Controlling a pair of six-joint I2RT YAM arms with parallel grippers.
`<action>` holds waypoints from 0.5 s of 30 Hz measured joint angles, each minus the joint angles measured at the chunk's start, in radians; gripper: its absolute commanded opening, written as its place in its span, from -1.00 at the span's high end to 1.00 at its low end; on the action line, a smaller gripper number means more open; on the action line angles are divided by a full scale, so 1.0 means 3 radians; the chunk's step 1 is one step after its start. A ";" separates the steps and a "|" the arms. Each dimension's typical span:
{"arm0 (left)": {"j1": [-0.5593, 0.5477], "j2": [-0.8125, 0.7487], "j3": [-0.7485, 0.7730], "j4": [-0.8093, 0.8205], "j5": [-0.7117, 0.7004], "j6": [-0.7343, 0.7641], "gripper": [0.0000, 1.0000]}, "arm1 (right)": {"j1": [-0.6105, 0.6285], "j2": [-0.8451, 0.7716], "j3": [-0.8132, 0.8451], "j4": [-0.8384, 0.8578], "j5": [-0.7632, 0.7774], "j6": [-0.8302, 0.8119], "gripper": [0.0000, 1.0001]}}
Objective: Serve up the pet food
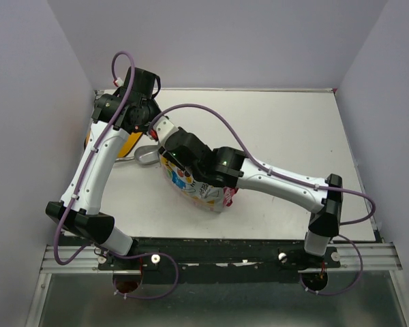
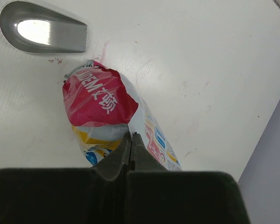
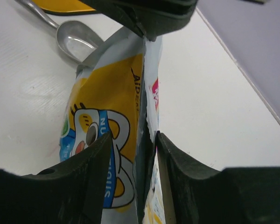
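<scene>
The pet food pouch [image 1: 196,192] stands tilted in the middle of the table, and no kibble shows. In the left wrist view the pouch [image 2: 100,98] shows its red panel below my left gripper [image 2: 130,138], which is shut on the pouch's upper edge. In the right wrist view the pouch [image 3: 113,88] shows its yellow face with the cartoon animal, and the left gripper [image 3: 144,31] pinches its far corner. My right gripper [image 3: 133,136] is open, and its jaws straddle the torn top edge, with the right finger [image 3: 172,158] against the foil.
The silver metal scoop [image 1: 144,155] [image 2: 42,31] [image 3: 77,39] lies on the table just left of the pouch. The yellow double bowl [image 1: 128,143] [image 3: 65,5] sits at the far left, mostly under the left arm. Grey walls enclose the table on three sides.
</scene>
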 measured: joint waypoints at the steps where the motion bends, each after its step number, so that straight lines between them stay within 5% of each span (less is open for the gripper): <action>1: 0.0000 0.0000 0.0000 -0.0001 0.0000 -0.0004 1.00 | 0.0000 0.0075 0.0055 0.0038 0.0039 -0.0036 0.09; 8: 0.0006 0.0000 0.0000 -0.0005 0.0010 -0.0043 1.00 | -0.0001 0.0247 0.0127 0.0134 0.0310 -0.0192 0.99; 15: 0.0009 -0.0001 0.0000 -0.0005 0.0018 -0.0052 1.00 | -0.0009 0.0245 0.0127 0.0131 0.0257 -0.0263 0.99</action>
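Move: The right hand's open fingers straddle the pet food bag's upright top edge; the spot they will shut on is about 2 cm ahead and 1 cm left, 1 cm lower. The left fingers' pinched bag corner is some 6 cm ahead and 2 cm left of the right hand. The scoop lies about 4 cm ahead and 8 cm left, 18 cm below. From the left hand, the edge spot is about 4 cm back, level sideways and 3 cm lower. The right fingers shut from about half open and pinch the bag's top edge between their tips, just short of the left hand's grip. While they close, the hand eases some 2 cm forward towards that held corner, dips slightly and tips its fingers up about 5 degrees. The left hand stays put and keeps its hold on the corner. ##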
